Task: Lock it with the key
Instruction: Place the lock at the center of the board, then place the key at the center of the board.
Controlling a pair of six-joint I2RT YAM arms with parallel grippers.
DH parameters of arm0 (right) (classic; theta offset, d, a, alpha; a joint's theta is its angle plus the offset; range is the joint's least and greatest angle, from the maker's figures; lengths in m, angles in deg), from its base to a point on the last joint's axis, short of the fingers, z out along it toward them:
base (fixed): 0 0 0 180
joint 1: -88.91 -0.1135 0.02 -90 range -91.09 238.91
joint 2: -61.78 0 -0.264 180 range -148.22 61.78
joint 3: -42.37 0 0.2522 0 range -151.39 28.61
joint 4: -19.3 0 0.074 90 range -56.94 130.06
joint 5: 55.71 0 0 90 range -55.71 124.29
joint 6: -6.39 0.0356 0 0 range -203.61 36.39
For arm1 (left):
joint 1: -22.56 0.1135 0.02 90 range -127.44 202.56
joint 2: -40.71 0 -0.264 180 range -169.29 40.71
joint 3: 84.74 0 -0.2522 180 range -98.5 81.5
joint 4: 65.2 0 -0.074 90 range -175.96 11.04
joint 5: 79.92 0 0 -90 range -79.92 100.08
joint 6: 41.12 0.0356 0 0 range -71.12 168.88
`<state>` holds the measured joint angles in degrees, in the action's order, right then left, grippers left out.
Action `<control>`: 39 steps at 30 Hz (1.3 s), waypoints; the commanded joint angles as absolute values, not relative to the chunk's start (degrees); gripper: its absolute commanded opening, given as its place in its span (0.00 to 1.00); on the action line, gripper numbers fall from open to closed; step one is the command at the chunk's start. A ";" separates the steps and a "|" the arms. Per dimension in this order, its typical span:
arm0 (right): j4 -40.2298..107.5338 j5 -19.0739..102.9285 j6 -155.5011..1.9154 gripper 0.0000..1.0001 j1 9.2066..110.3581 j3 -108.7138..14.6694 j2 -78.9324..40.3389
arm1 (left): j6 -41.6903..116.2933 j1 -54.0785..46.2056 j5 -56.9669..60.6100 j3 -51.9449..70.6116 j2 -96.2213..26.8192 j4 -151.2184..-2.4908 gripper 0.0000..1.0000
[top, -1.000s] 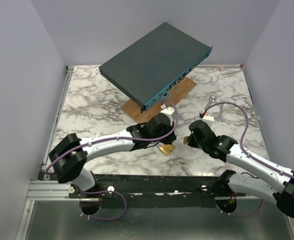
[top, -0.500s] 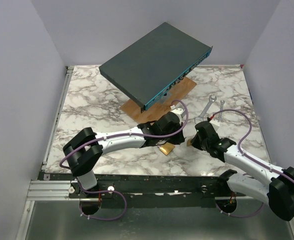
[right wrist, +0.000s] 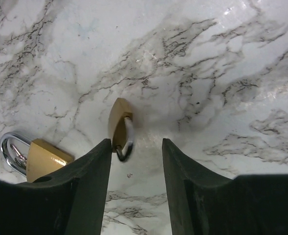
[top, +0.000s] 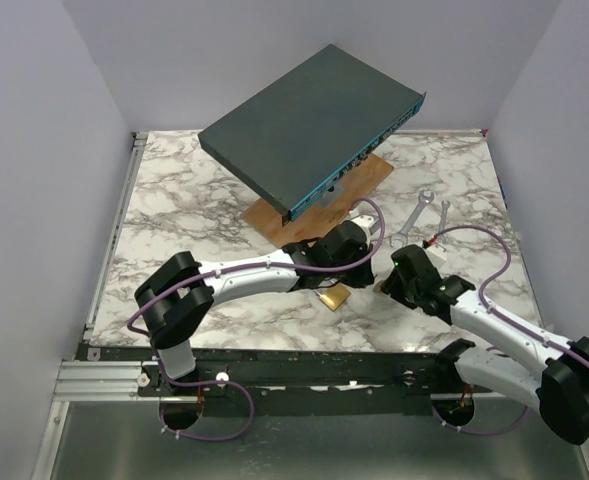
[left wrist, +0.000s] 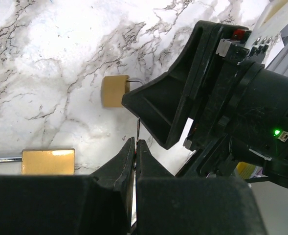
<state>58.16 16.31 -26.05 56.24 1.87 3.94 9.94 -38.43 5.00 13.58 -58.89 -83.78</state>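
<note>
A small brass padlock [right wrist: 118, 125] lies on the marble, tipped on edge, its shackle [right wrist: 128, 139] pointing at my right gripper [right wrist: 136, 143]. That gripper is open, and its left fingertip [right wrist: 102, 149] sits just beside the shackle. In the left wrist view the same padlock [left wrist: 114, 91] shows with its shackle end hidden behind the right gripper's body. My left gripper [left wrist: 135, 143] is shut on the key [left wrist: 138, 128], a thin blade seen edge-on and pointing at the padlock. A larger brass padlock [top: 334, 298] with a silver shackle [right wrist: 11, 149] lies to the left.
A dark flat network box [top: 314, 125] rests tilted on a wooden board [top: 369, 178] at the back. Two wrenches [top: 414, 213] lie behind the right gripper. Both grippers [top: 372, 272] crowd together near the front middle of the marble table [top: 174, 200].
My right gripper has opened and let go of the small padlock. The left arm has reached further right, closer to the right gripper.
</note>
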 commanded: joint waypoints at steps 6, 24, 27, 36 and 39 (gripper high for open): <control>65.40 12.70 -23.18 0.49 56.40 -0.74 7.71 | 10.41 -38.83 1.06 10.25 -61.90 -84.96 0.00; 79.02 -1.21 -22.08 0.71 56.49 -16.81 11.37 | 5.60 -39.68 -5.14 4.54 -70.34 -84.08 0.00; 80.14 -1.11 -22.61 0.71 56.48 -19.11 11.94 | 5.00 -40.43 -4.56 1.71 -72.92 -85.01 0.00; 80.49 0.79 -24.54 0.71 56.48 -21.13 13.21 | 4.13 -40.98 -1.86 -2.95 -77.96 -86.40 0.00; 80.05 1.41 -24.90 0.71 56.49 -20.87 13.75 | 4.91 -41.07 -0.13 -5.10 -78.95 -88.84 0.00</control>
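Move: For the left hand, shut and empty, the small brass lock lies about 5 cm ahead, 5 cm to the right and 6 cm below. The larger lock sits about 4 cm ahead, 3 cm left and 7 cm below that hand. The right hand's half-open fingers are already around the small lock, its middle roughly 1 cm ahead, 1 cm left and 1 cm below; from there the big wrench is about 16 cm ahead and 6 cm right. Rightward and down, the left hand travels about 7 cm across and 4–5 cm lower along the near side of the small lock, fingers kept shut and tipping some 10 degrees steeper. The right hand lingers at the lock, then opens wider and rises quickly some 13 cm, drifting right and slightly forward as its fingertips tilt up, leaving the lock on the table. ##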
